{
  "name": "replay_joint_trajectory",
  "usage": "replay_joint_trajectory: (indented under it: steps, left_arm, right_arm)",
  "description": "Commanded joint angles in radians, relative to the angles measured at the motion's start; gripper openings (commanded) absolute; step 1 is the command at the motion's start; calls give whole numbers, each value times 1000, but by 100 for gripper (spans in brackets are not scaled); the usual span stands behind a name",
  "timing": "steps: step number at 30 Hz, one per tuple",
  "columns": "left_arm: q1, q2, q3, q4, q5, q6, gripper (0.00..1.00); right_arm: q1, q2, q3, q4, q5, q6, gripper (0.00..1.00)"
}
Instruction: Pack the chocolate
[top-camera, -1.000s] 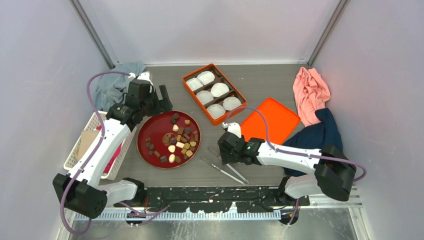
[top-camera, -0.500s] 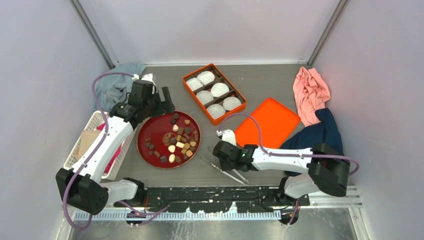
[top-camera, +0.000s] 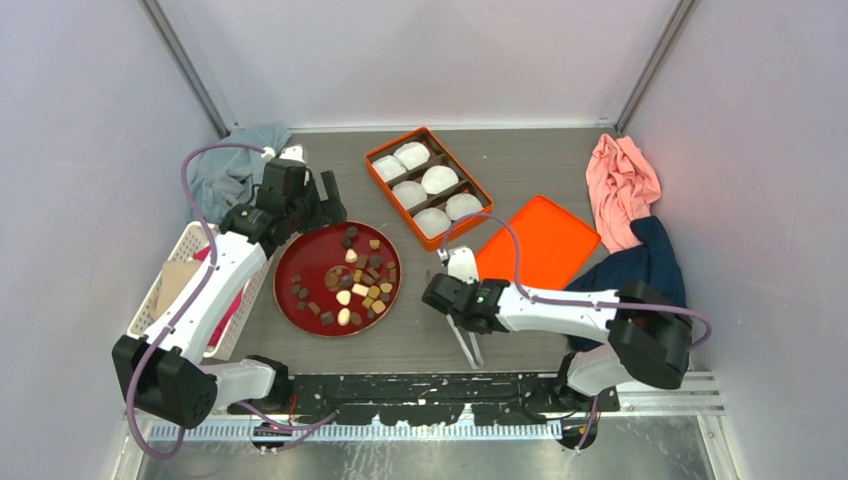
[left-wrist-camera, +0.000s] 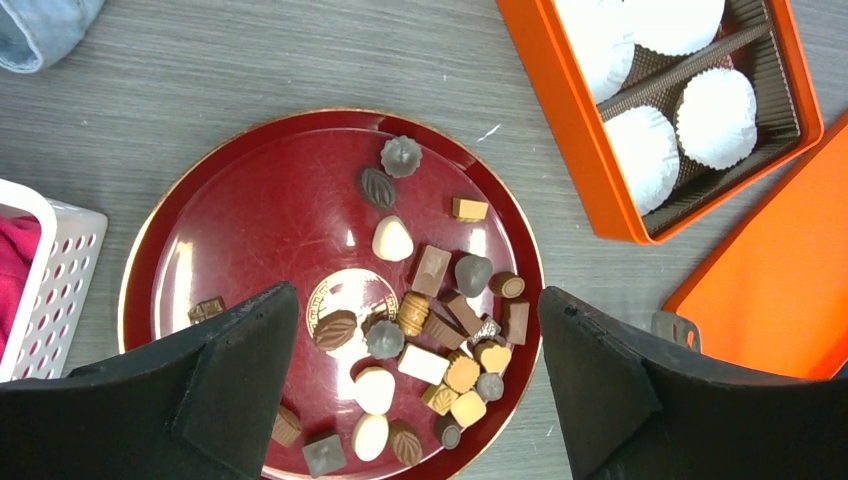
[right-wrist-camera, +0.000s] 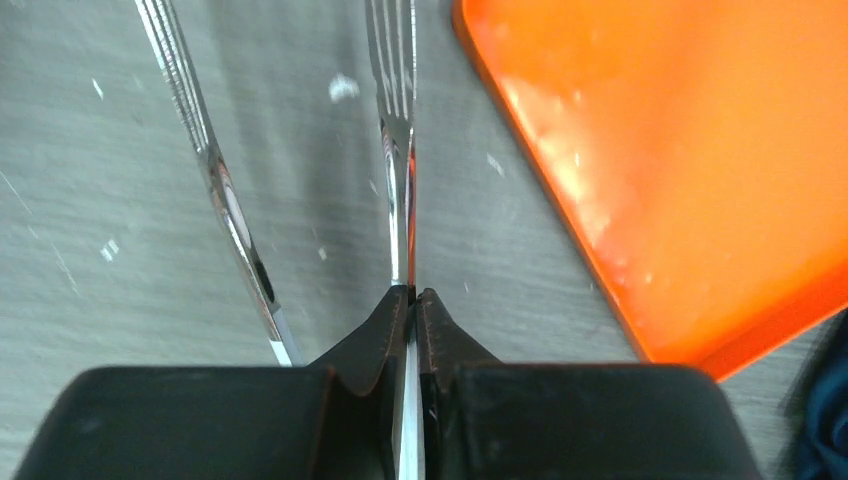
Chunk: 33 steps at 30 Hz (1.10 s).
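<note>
The chocolate (top-camera: 358, 282), several small dark, tan and cream pieces, lies on a round red plate (top-camera: 300, 255). In the left wrist view the chocolate (left-wrist-camera: 440, 320) fills the right half of the plate (left-wrist-camera: 250, 220). My left gripper (top-camera: 325, 195) hangs open above the plate's far edge, and its fingertips (left-wrist-camera: 417, 293) straddle the pile without touching it. My right gripper (top-camera: 452, 308) is low on the table to the right of the plate. It is shut (right-wrist-camera: 413, 298) on one arm of a pair of metal tongs (right-wrist-camera: 397, 180). The other arm (right-wrist-camera: 225, 200) splays to the left.
An orange box (top-camera: 478, 195) holding white paper cups stands at the back centre, and its orange lid (top-camera: 540, 245) lies to the right of my right gripper. A white basket (top-camera: 175, 285) stands at the left. Cloths lie at the back left (top-camera: 235, 160) and the right (top-camera: 620, 185).
My right gripper has shut on one arm of the tongs and shifted left. The tongs have swung to point toward the near edge. The left arm has barely moved.
</note>
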Motion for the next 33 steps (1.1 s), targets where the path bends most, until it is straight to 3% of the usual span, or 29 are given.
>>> replay_joint_trajectory:
  steps: [1,3,5,9,11,12,16,19,24,28,33]
  left_arm:
    - [-2,-27,11,71,-27,-6,90]
    - [-2,-23,16,62,-24,-14,89]
    - [-2,-32,15,56,-41,-26,89]
    - [-2,-70,-8,79,-62,-25,89]
    - [-2,-78,-11,82,-63,-19,89]
    - [-2,-78,-10,82,-62,-16,89]
    - [-2,-70,-13,85,-63,-20,89]
    - [-2,-66,-21,96,-63,-34,89]
    - [-2,-71,-32,114,-43,-40,89]
    - [-2,-79,-66,149,-60,-40,87]
    - [-2,-103,-120,204,-67,-40,86]
  right_arm:
    - [-29,97,144,44,114,6,12]
    - [-30,165,195,59,143,-7,14]
    - [-33,206,235,65,170,-17,23]
    - [-34,197,277,61,168,-33,73]
    - [-34,154,277,51,166,-27,89]
    - [-35,124,272,49,162,-20,92]
    - [-32,30,200,122,67,10,94]
    - [-7,1,122,180,98,80,95]
    - [11,-47,25,260,76,52,95]
    - [10,-4,43,214,-26,2,94]
    - [15,49,20,243,-22,5,93]
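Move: The right hand still pinches one leg of the fork-tipped tongs, their free leg about 2 cm to its left, at table level. The red plate's middle is some 17 cm to its left and 6 cm ahead, 2 cm lower; the orange lid's middle is about 10 cm ahead and 13 cm right, the chocolate box about 20 cm ahead and 3 cm left. From the left hand, the plate's middle is about 9 cm back, 1 cm left and 18 cm below. Forward and to the left, nearly level, the right hand drags the pinched tongs towards the plate and, after some 4 cm, opens wide and lets go, travelling on a little. It then lifts about 5 cm, rolling its left side up some 10 degrees, and draws back and down by a similar amount, open fingers coming to straddle both tong handles. ##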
